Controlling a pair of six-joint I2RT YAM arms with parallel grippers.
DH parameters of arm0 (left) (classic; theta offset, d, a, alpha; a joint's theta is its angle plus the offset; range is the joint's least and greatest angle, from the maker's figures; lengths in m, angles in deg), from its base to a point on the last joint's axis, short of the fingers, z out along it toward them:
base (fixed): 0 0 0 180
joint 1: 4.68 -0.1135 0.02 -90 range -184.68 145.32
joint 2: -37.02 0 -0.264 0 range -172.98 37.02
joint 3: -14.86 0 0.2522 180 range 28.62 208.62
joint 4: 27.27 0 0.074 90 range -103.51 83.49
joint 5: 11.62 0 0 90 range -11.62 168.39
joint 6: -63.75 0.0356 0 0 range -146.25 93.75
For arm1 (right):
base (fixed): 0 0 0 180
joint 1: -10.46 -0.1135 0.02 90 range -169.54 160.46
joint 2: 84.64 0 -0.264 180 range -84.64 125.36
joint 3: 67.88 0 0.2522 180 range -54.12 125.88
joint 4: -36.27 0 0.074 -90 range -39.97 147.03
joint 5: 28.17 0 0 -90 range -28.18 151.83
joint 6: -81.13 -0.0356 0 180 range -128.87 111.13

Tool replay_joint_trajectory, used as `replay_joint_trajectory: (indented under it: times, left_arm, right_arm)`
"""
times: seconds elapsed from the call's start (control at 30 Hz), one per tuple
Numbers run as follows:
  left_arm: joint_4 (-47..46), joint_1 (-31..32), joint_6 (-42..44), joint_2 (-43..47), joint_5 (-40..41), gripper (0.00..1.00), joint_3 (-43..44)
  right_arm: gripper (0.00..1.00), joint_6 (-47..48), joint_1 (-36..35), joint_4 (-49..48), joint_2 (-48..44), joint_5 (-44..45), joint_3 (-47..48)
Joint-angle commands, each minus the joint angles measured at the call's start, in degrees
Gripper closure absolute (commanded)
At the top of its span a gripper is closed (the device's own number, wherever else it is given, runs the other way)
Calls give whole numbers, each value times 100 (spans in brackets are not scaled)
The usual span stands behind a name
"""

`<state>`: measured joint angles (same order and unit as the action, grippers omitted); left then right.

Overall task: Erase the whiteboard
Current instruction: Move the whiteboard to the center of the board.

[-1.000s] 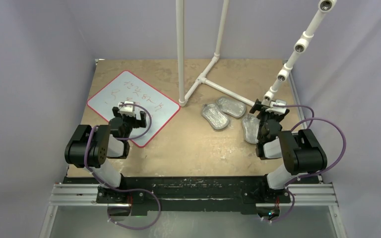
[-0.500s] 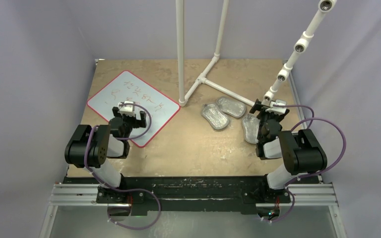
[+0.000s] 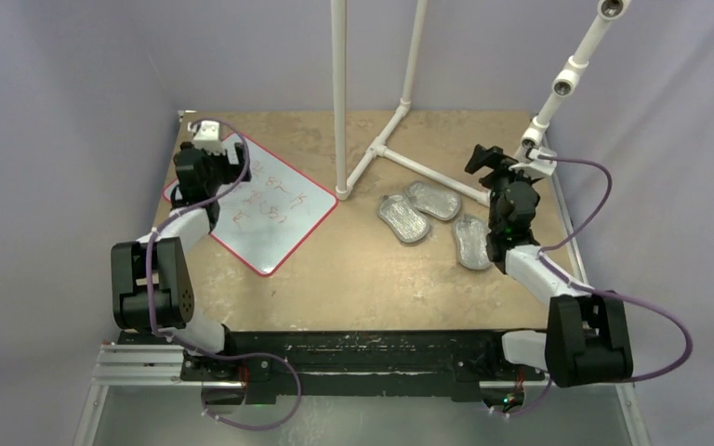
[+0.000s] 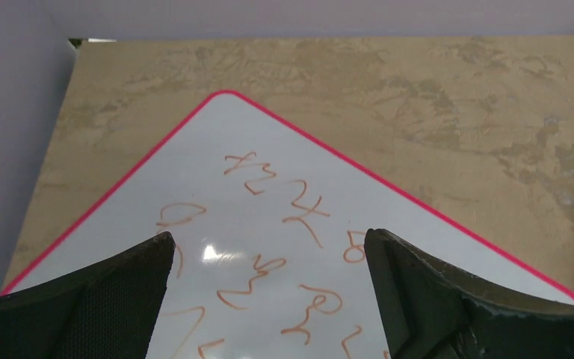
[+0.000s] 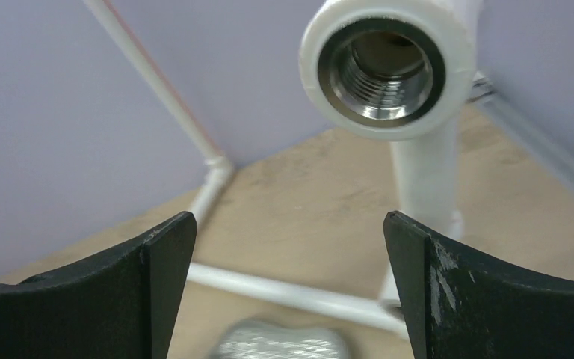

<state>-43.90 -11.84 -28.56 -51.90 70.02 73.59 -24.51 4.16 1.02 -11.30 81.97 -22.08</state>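
Observation:
The whiteboard lies at the table's left, white with a thin red rim and several red scribbles. My left gripper hangs over its far-left part. In the left wrist view the board fills the middle, its far corner ahead, and my left gripper is open and empty above the scribbles. My right gripper is raised at the right, near the slanted white pipe, open and empty. In the right wrist view it faces a threaded pipe fitting.
Three silvery oval pads lie right of centre, one showing blurred in the right wrist view. A white PVC pipe frame stands at the back centre. A slanted pipe with fittings rises at the right. Purple walls enclose the table.
Both arms have unfolded and reached toward the back. The left gripper moved from over the board's middle to over its far-left part. The right gripper rose toward the slanted pipe.

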Motion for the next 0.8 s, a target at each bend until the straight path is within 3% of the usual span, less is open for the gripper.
replay_joint_trajectory:
  times: [0.0, 0.07, 0.1, 0.17, 0.3, 0.5, 0.77]
  left_arm:
    - [1911, -77, 183, -153, -30, 1, 1169]
    - [2430, -141, 182, -484, 95, 1, 1817]
    - [2674, -181, 174, -688, 108, 1, 2123]
    - [3008, -259, 189, -1161, 162, 3, 2747]
    - [3649, -312, 327, -1986, 421, 10, 3764]
    - [3935, -320, 345, -3003, 1067, 23, 4925]
    - [4557, -346, 279, -4444, 1617, 41, 6962]
  right_arm:
    - [1, -3088, 7, 1407, -409, -880, 280]
    - [2, -2715, -20, 929, -459, -1660, 254]
    - [1, -2504, -218, 984, -422, -1618, 393]
    - [2, -1883, -1087, 1945, -266, -659, 953]
    - [2, -1510, -2574, 2317, -13, 744, 1131]
    - [1, -1462, -4216, 2650, 945, 1754, 1476]
    - [1, -1416, -5420, 2674, 2338, 2045, 2296]
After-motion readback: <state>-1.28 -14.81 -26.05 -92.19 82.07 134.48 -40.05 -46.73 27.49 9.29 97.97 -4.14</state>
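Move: The whiteboard's middle lies about 9 cm right of the left hand, roughly level with it fore and aft and some 15 cm below; its far corner is about 23 cm ahead and 1 cm right. From the right hand the board's middle is around 65 cm left, 5 cm ahead and 24 cm below. Nearer that hand, two silver pads lie 22 cm left and 2 cm back, and 14 cm left and 4 cm ahead; the pipe foot stands 39 cm left and 5 cm ahead. Nothing is touched yet: the right hand, still wide open, sweeps about 34 cm left towards the board's near-right edge, passing above the silver pads, then draws back and sinks, turning some 30 degrees counter-clockwise and tipping down. The left hand heads forward and left to the board's far-left edge, rising slightly before dropping, its fingers tipping down and closing by about a third. ##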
